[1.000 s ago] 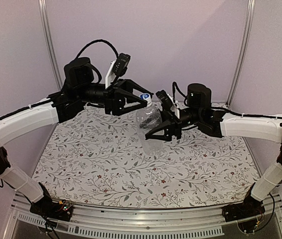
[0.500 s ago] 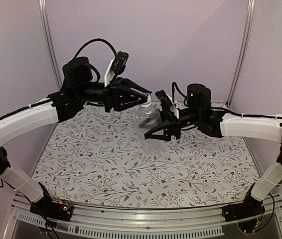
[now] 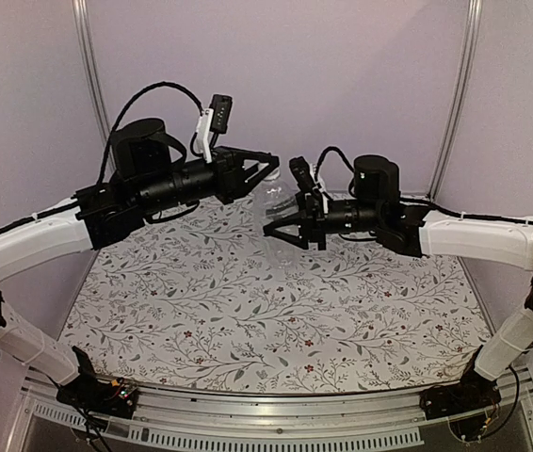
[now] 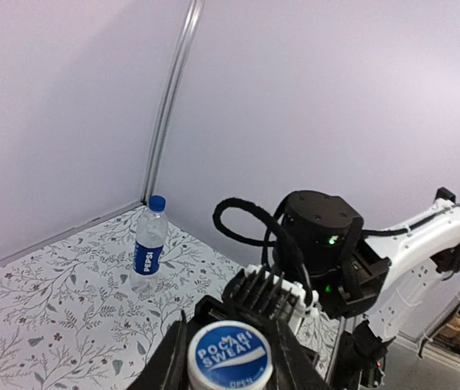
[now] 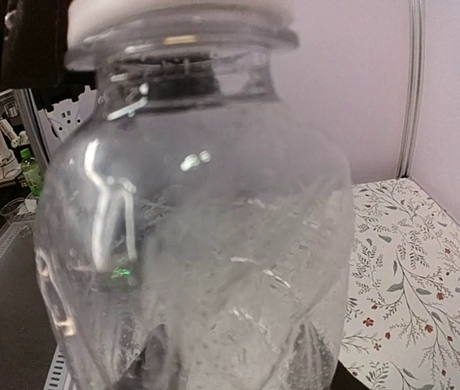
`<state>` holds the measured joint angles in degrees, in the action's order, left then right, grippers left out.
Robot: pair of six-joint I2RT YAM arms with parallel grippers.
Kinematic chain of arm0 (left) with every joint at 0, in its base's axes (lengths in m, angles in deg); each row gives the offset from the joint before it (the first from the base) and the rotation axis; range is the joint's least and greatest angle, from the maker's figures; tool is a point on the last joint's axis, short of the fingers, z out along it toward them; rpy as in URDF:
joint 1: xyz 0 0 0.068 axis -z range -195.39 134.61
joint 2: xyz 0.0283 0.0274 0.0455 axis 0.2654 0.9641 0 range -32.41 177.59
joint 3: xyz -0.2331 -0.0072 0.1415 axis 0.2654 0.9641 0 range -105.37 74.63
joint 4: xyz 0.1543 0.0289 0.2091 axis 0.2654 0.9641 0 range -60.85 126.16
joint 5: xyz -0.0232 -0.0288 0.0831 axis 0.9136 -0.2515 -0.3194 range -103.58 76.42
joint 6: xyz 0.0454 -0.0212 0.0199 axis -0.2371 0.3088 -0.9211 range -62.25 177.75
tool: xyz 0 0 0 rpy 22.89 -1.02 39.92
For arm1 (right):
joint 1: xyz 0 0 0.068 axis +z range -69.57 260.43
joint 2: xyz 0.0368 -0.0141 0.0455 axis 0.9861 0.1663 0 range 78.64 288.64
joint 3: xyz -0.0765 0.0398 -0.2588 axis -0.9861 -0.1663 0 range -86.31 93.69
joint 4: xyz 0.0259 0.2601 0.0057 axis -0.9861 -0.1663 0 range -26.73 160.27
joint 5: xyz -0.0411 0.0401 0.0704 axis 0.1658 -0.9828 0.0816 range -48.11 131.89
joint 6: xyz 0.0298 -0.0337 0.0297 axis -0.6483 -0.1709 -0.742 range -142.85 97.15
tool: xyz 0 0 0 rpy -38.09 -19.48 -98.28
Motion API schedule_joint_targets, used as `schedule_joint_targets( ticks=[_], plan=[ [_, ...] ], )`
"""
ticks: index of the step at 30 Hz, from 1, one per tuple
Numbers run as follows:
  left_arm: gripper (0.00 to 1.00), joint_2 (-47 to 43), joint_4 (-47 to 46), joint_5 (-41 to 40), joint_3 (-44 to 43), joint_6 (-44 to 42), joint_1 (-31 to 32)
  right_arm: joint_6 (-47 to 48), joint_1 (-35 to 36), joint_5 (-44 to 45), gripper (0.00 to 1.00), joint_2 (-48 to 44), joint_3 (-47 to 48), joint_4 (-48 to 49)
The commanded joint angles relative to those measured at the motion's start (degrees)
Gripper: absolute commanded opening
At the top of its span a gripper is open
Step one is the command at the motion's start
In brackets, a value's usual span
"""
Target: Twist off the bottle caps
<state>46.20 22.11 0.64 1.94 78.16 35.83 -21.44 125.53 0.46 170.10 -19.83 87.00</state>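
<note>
A plain clear bottle (image 3: 282,202) hangs in the air above the table's back middle. My right gripper (image 3: 283,232) is shut on its lower body; in the right wrist view the bottle (image 5: 197,227) fills the frame and the dark fingers (image 5: 150,359) show through it. My left gripper (image 3: 266,171) is shut on its blue cap (image 4: 230,355), which is lettered in white, with a finger (image 4: 158,367) on either side. A second, slimmer bottle (image 4: 149,245) with a dark blue label and a blue cap (image 4: 158,201) stands upright near the back corner of the table.
A floral cloth (image 3: 248,311) covers the table. Lilac walls with metal posts (image 3: 92,89) close in the back and sides. My right arm's motor housing (image 4: 321,237) sits to the right of the held bottle.
My left gripper has shut on the cap. Both arms have shifted, and the held bottle now sits a little further back.
</note>
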Motion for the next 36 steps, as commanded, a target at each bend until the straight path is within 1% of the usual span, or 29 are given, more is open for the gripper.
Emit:
schedule_joint_targets(
  ticks=[1,3,9,13,15,18,20,23,28,31,36],
  plan=[
    [0.08,-0.4,3.57,-17.44,-1.71,3.97,3.21,-0.59,-0.21,8.62,0.45,-0.75,1.8,-2.91],
    [0.11,0.24,4.35,-17.49,-2.52,4.01,3.19,-0.62,-0.14,8.28,0.45,-0.76,1.83,-2.98],
    [0.22,0.58,3.78,-13.62,-2.92,2.57,3.21,0.23,-0.19,5.88,0.45,-0.97,1.31,-3.2],
    [0.35,0.93,2.97,-9.4,-2.69,1.2,3.1,0.6,-0.19,3.72,0.45,-1.02,1.67,-3.33],
    [0.47,1.02,3.19,-8.18,-2.77,0.64,3.06,0.66,-0.16,2.54,0.45,-0.89,1.99,-3.6],
    [0.6,0.66,3.53,-6.84,-2.85,0.53,2.49,0.83,-0.19,0.85,0.45,-0.76,2.15,-3.66],
    [0.67,0.23,3.49,-5.58,-2.68,0.79,1.82,1.09,-0.18,-0.3,0.45,-0.67,2.08,-3.64],
    [0.75,-0.61,3.55,-2.24,-2.37,0.96,0.34,1.44,-0.23,-3.03,0.45,-0.75,2.01,-3.64],
    [0.9,-1.83,3.06,8.33,-2.04,-0.8,-2.5,2.66,-0.21,-8.62,0.45,-1.11,1.43,-3.81],
    [0.93,-1.63,3.87,12.92,-2.65,-2.0,-3.78,3.06,-0.18,-12.02,0.45,-1.11,1.44,-3.77],
    [0.94,-1.85,2.92,17.56,-2.19,-2.42,-5.89,3.24,-0.19,-16.52,0.45,-0.44,2.23,-3.68]
  ],
)
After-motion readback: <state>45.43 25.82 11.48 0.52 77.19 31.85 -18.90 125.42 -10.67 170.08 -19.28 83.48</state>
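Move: The left fingers already grip the bottle cap, so it lies right at that hand's point, with the middle of the clear bottle about 10 cm straight below. The right fingers already hold that bottle round its body; from the right hand the cap sits roughly 11 cm up and about 1 cm ahead, level left to right. The Pepsi bottle stands some 30 cm ahead of the left hand, 30 cm to its right and 30 cm lower. Left twists the cap 10 degrees counter-clockwise, opens wide, turns back; right draws the bottle back about 4 cm. ##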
